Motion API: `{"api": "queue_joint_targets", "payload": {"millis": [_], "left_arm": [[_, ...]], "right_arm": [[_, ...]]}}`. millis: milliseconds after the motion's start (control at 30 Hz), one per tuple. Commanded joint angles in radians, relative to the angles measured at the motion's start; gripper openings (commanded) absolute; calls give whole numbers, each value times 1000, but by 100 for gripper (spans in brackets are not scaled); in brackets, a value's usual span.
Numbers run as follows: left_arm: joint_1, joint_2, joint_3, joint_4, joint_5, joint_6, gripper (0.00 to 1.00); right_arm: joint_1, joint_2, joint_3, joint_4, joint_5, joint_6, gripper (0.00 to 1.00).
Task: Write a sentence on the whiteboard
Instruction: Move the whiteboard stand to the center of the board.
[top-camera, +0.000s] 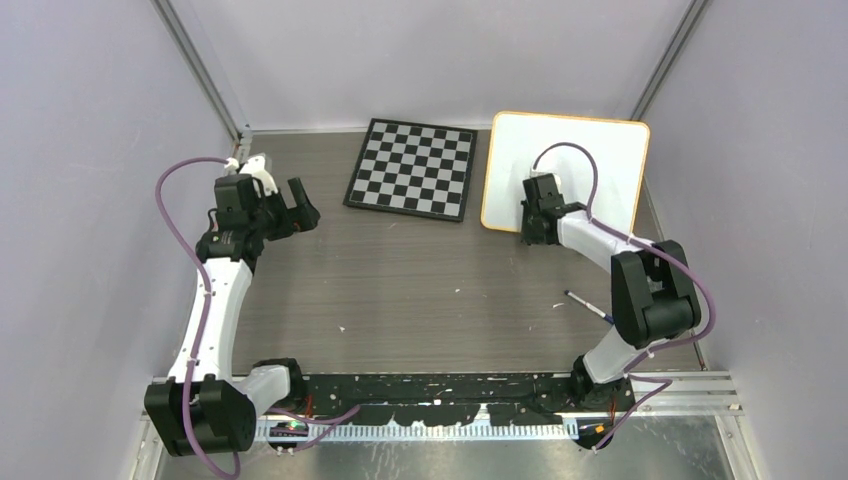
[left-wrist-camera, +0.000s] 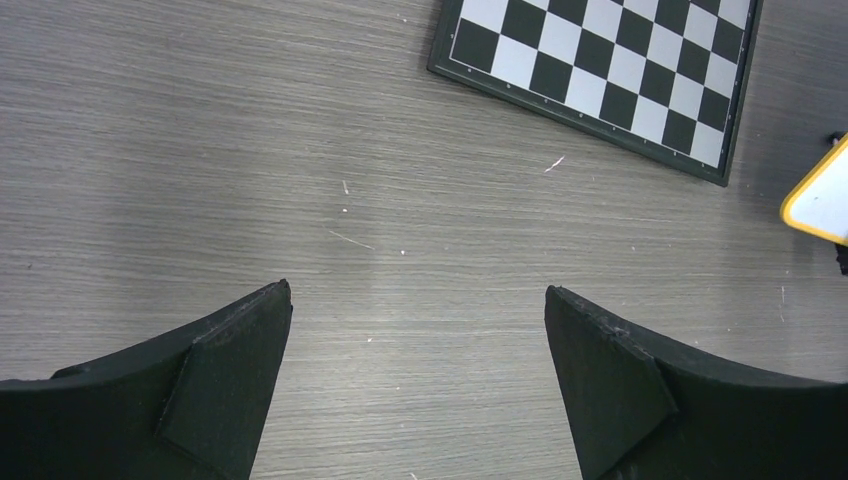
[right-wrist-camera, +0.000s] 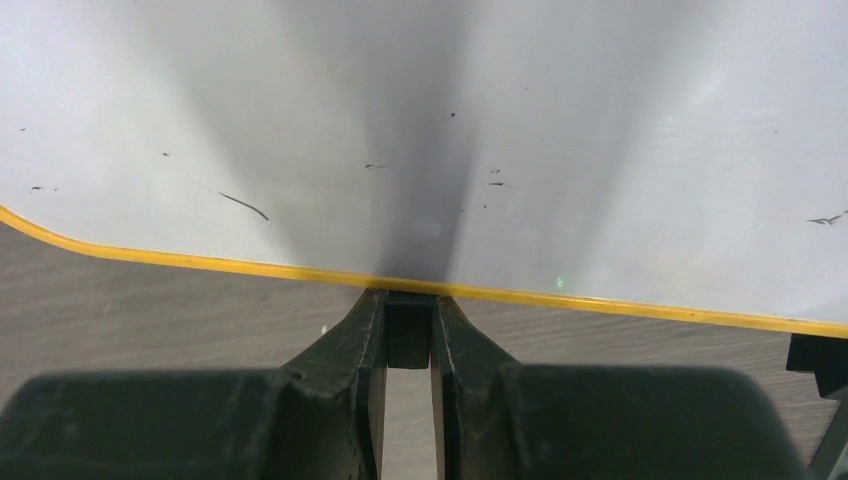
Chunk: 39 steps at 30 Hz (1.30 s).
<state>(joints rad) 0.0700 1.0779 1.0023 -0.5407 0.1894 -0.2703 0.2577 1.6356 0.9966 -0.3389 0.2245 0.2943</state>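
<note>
The whiteboard (top-camera: 570, 150), white with an orange rim, is held up above the back right of the table by my right gripper. In the right wrist view it (right-wrist-camera: 420, 130) fills the top and carries a few faint dark marks. My right gripper (top-camera: 533, 234) (right-wrist-camera: 408, 318) is at the board's near edge, shut on a small black clip (right-wrist-camera: 408, 335) on the rim. A second black clip (right-wrist-camera: 820, 362) shows at the right. My left gripper (top-camera: 300, 205) (left-wrist-camera: 418, 305) is open and empty above bare table, left of the chessboard. A corner of the whiteboard (left-wrist-camera: 822, 200) shows at the right in the left wrist view.
A black-and-white chessboard (top-camera: 412, 168) (left-wrist-camera: 600, 70) lies left of the whiteboard. A marker pen (top-camera: 588, 307) lies on the table by the right arm's elbow. Walls close in the table at the back and sides.
</note>
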Motion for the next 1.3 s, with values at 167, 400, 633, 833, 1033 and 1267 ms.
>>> {"api": "queue_joint_targets", "payload": {"millis": [167, 400, 633, 833, 1033, 1267], "left_arm": [[-2, -10, 74, -49, -24, 4, 100], [-1, 2, 110, -86, -25, -13, 100], [0, -5, 111, -91, -34, -30, 100], [12, -7, 152, -112, -56, -60, 100], [13, -15, 183, -121, -57, -104, 100], [13, -12, 188, -122, -65, -118, 100]], "right_arm": [[134, -149, -57, 10, -66, -23, 0], [227, -220, -110, -49, -101, 1, 0], [310, -287, -169, -83, -146, -5, 0], [369, -292, -187, -81, -207, -5, 0], [457, -278, -182, -77, -326, -27, 0], [546, -282, -212, -50, -409, -30, 0]]}}
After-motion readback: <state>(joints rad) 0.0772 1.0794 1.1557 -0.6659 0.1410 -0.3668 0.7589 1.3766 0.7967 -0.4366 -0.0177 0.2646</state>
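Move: Still pinched at its near edge by the right hand, the whiteboard has its middle about 14 cm ahead, 9 cm right and 4 cm above that hand. The table's middle lies some 20 cm left, 5 cm back and 4 cm below. The checkerboard is centred about 30 cm left and 18 cm ahead, the marker 15 cm right and 18 cm back. From the left hand, the table's middle lies roughly 34 cm right, level fore and aft, 20 cm below. The whiteboard stand is drawn back and left towards the table's middle by the right hand, about 16 cm back and 15 cm left at nearly constant height, while the hand swings some 40 degrees counter-clockwise and the fingers keep their hold on the near edge. The left hand, open and empty, rises about 4 cm in two steps. ##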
